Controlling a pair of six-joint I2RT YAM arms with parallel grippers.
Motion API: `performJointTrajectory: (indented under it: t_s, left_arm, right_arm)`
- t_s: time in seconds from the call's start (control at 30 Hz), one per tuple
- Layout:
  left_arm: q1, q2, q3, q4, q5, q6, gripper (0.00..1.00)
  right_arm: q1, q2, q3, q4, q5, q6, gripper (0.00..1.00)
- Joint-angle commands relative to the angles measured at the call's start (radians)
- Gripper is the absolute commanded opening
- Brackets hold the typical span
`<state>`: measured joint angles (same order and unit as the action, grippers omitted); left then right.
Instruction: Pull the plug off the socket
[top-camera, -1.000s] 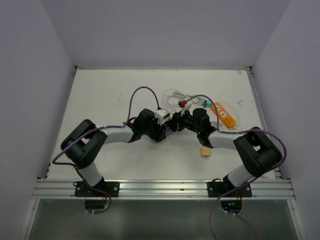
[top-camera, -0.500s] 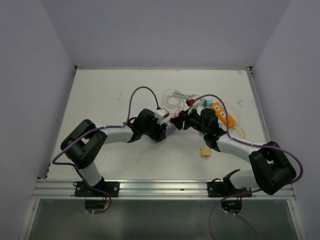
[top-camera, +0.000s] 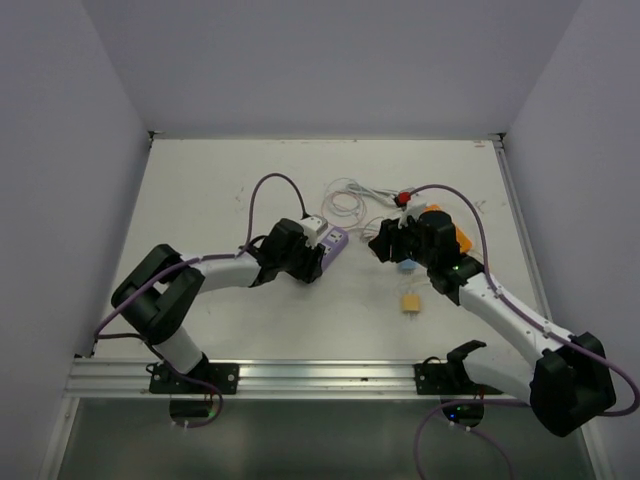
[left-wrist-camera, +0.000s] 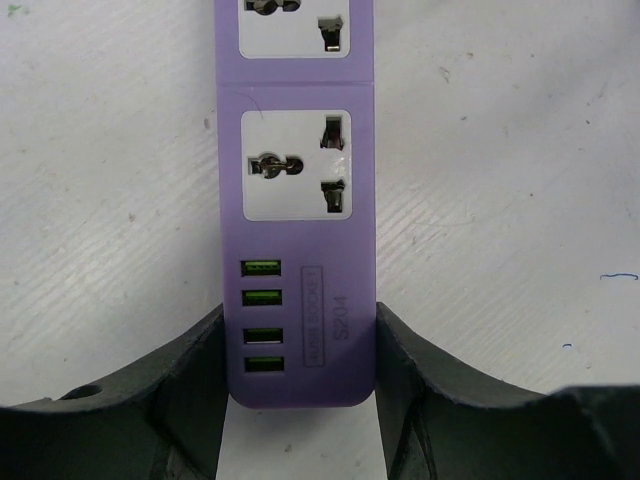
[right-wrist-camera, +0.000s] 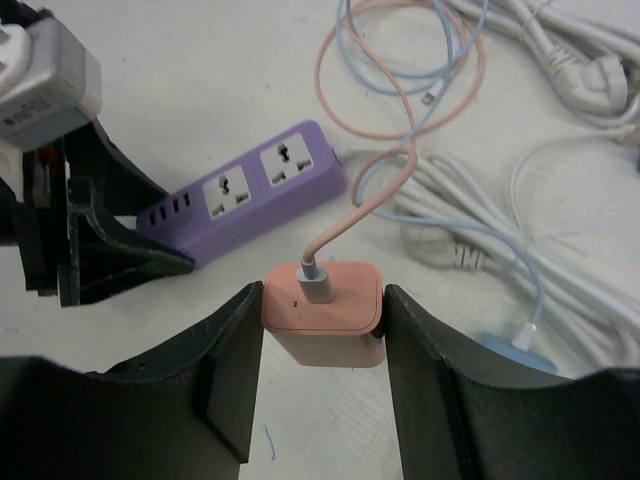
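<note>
The purple socket strip (left-wrist-camera: 296, 200) lies flat on the white table, both of its outlets bare. My left gripper (left-wrist-camera: 298, 350) is shut on its near end, beside the green USB ports, with one finger against each side. In the top view the socket (top-camera: 335, 241) shows just past my left gripper (top-camera: 318, 255). The plug (right-wrist-camera: 322, 300), a salmon-pink block with a pink cable running from its top, is clamped between the fingers of my right gripper (right-wrist-camera: 322, 335). It hangs above the table, apart from the socket (right-wrist-camera: 250, 195). My right gripper (top-camera: 385, 243) is to the socket's right.
White, pink and blue cables (right-wrist-camera: 470, 200) lie tangled beyond the plug, toward the table's back (top-camera: 350, 195). An orange power strip (top-camera: 457, 234) sits behind the right arm. A blue plug (top-camera: 407, 266) and a small yellow plug (top-camera: 411, 302) lie near the right forearm.
My right gripper has drawn away to the right with the plug, opening a gap from the socket. The left gripper stays on the socket, which now shows uncovered.
</note>
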<state>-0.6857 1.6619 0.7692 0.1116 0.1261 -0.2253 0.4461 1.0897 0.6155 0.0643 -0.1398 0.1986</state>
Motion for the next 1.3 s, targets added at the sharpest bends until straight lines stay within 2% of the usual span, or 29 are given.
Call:
performJointTrajectory:
  t_s: [0.0,0.27,0.5,0.57,0.67,0.7,0.73,0.8,0.9,0.93,1.0,1.13,1.27]
  left_arm:
    - [0.025,-0.016,-0.048,-0.174,-0.123,-0.063,0.0]
    - [0.028,-0.06,-0.076,-0.174,-0.209,-0.103,0.0]
    - [0.028,-0.093,-0.087,-0.168,-0.284,-0.128,0.0]
    - [0.028,-0.094,-0.088,-0.165,-0.287,-0.128,0.04]
    - [0.028,-0.105,-0.097,-0.159,-0.293,-0.132,0.13]
    - [0.028,-0.109,-0.103,-0.155,-0.295,-0.132,0.21]
    - [0.028,-0.122,-0.107,-0.153,-0.295,-0.131,0.25]
    - [0.029,-0.136,-0.116,-0.151,-0.304,-0.134,0.36]
    - [0.029,-0.16,-0.122,-0.144,-0.309,-0.135,0.43]
    - [0.028,-0.169,-0.122,-0.144,-0.31,-0.135,0.44]
    - [0.028,-0.177,-0.125,-0.139,-0.309,-0.138,0.49]
    - [0.028,-0.186,-0.119,-0.153,-0.31,-0.141,0.54]
    - [0.028,-0.228,-0.125,-0.161,-0.321,-0.154,0.61]
  right_arm:
    - [-0.004,-0.024,0.075,-0.245,-0.003,0.009,0.0]
    - [-0.001,0.099,0.147,-0.514,-0.075,0.047,0.01]
    - [0.0,0.231,0.167,-0.548,-0.026,0.09,0.05]
    - [0.003,0.271,0.17,-0.534,-0.024,0.099,0.07]
    - [0.014,0.291,0.165,-0.506,-0.023,0.124,0.2]
    - [0.016,0.295,0.165,-0.505,-0.023,0.131,0.24]
    - [0.019,0.299,0.167,-0.503,-0.024,0.131,0.33]
    - [0.02,0.3,0.171,-0.503,-0.018,0.133,0.43]
    - [0.02,0.283,0.178,-0.506,-0.015,0.137,0.59]
    - [0.02,0.279,0.181,-0.508,-0.011,0.136,0.67]
    - [0.02,0.265,0.188,-0.517,-0.012,0.133,0.72]
    - [0.02,0.242,0.202,-0.537,-0.018,0.136,0.91]
    - [0.02,0.153,0.213,-0.543,0.025,0.154,0.99]
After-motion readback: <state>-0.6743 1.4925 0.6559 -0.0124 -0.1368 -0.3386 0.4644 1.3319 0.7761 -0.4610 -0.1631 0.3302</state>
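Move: The right hand holds the pink plug well above the table. Its set-down spot, bare table, is about 7 cm back, 2 cm right and 13 cm down, with the blue plug some 3 cm back and 9 cm right of the hand, and the yellow plug 11 cm back and 9 cm right. The left hand grips the purple socket's near end; clear table lies 7 cm to its left, and the pink plug 4 cm ahead, 15 cm right, 13 cm above. The right hand lowers the pink plug about 11 cm while drawing back some 7 cm and slightly right, the wrist tipping its fingers down by nearly 40 degrees, then spreads them wide to let go of the plug on the bare table left of the blue and yellow plugs and backs up 2 to 3 cm. Meanwhile the left hand, low over the table and still pinching the purple socket by its near end, slides it about 6 cm left, away from the right hand, turning it some 15 degrees counter-clockwise, and comes a little back towards the end. ##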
